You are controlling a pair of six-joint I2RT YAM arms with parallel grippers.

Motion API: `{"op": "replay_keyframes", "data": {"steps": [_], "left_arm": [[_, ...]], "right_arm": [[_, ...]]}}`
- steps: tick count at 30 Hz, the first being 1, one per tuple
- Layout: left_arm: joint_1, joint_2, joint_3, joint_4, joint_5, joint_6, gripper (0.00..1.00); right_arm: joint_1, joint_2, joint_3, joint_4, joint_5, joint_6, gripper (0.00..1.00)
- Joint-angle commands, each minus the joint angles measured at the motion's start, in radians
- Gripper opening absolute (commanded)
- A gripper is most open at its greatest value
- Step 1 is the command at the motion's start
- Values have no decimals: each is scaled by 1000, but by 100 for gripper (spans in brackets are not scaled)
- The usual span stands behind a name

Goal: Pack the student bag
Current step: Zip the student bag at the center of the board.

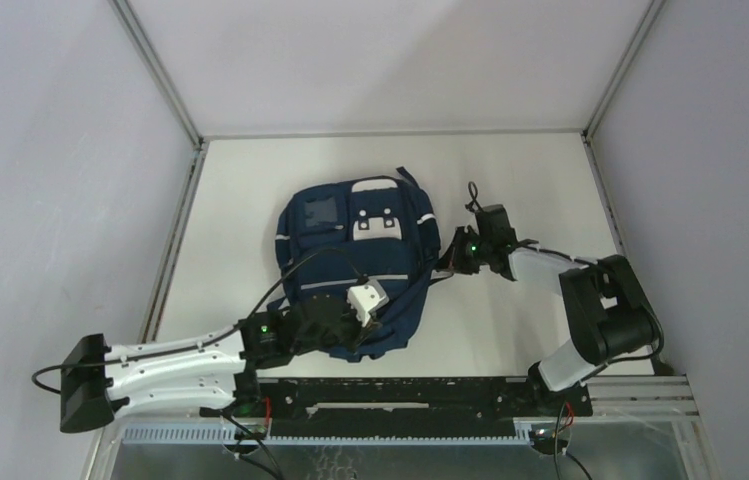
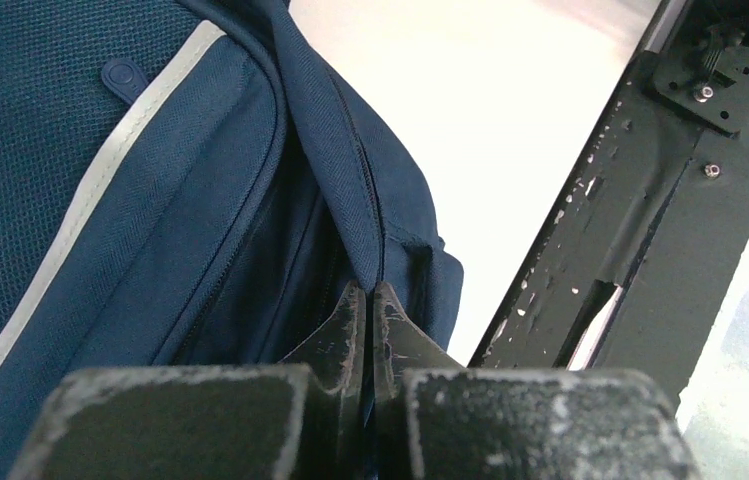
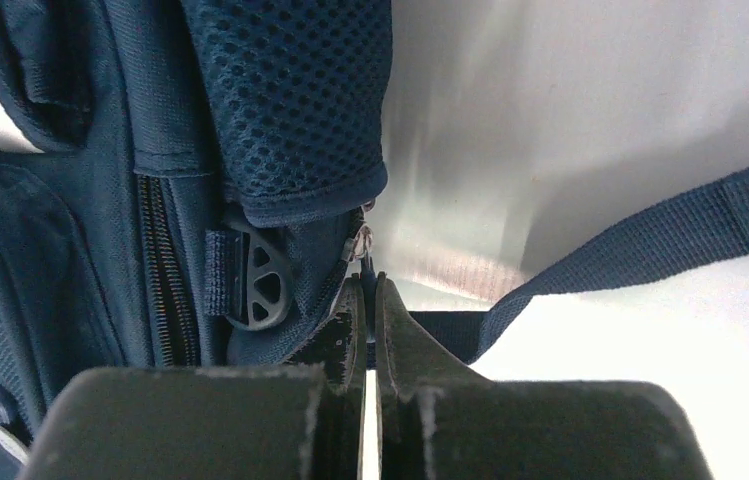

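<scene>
The student bag (image 1: 355,255), navy blue with white patches, lies flat in the middle of the white table. My left gripper (image 1: 375,305) is at the bag's near right part. In the left wrist view it (image 2: 370,292) is shut on a raised fold of the bag's fabric (image 2: 350,200) next to a zipper seam. My right gripper (image 1: 447,258) is at the bag's right edge. In the right wrist view it (image 3: 369,285) is shut on a small zipper pull (image 3: 361,243) below the mesh side pocket (image 3: 290,100). The inside of the bag is hidden.
A black mounting rail (image 1: 430,395) runs along the near table edge and shows close to the left gripper as the rail (image 2: 640,230). A loose bag strap (image 3: 650,240) trails across the table on the right. Grey walls (image 1: 50,200) enclose the table on three sides.
</scene>
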Motion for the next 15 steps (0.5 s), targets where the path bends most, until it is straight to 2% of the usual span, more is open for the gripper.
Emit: {"op": "replay_keyframes", "data": {"steps": [1, 4, 7, 8, 10, 11, 13, 15], "left_arm": [[-11, -99, -11, 3, 122, -13, 0], [-11, -127, -11, -20, 162, -1, 0], [-11, -125, 3, -15, 134, 1, 0], [-11, -110, 15, -7, 93, -1, 0], [-10, -62, 51, 30, 23, -7, 0], [-10, -31, 71, 54, -10, -7, 0], [-10, 52, 135, 104, -60, 8, 0], [-10, 149, 217, 149, -103, 31, 0]], "right_arm": [[-60, 58, 44, 127, 138, 0, 0], [-71, 96, 62, 137, 146, 3, 0], [-86, 114, 90, 121, 122, -9, 0], [-91, 117, 104, 105, 98, -18, 13], [-93, 101, 132, 27, 91, -22, 44], [-93, 79, 134, -11, 102, -21, 54], [-92, 22, 132, -84, 150, -22, 66], [-101, -47, 117, -144, 199, -26, 71]]}}
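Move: The zip pull's cord is already pinched between my right fingertips at the bag's right side. The bag's middle is about 15 cm to the left and 1 cm ahead, roughly level in height. The side buckle lies some 3 cm left and 2 cm back; the loose strap lies about 4 cm to the right, 3 cm below. From my left hand, the zip pull is roughly 14 cm ahead, 12 cm right and 8 cm lower. I let go of the zip pull with my right hand: I ease down about 1.5 cm still gripping it, then spread the fingers wide and swing away from the bag's side, some 4 cm forward and nearly as far right, over the loose strap. My left hand keeps its pinch on the bag's near edge, drifting about a centimetre left and back again. ##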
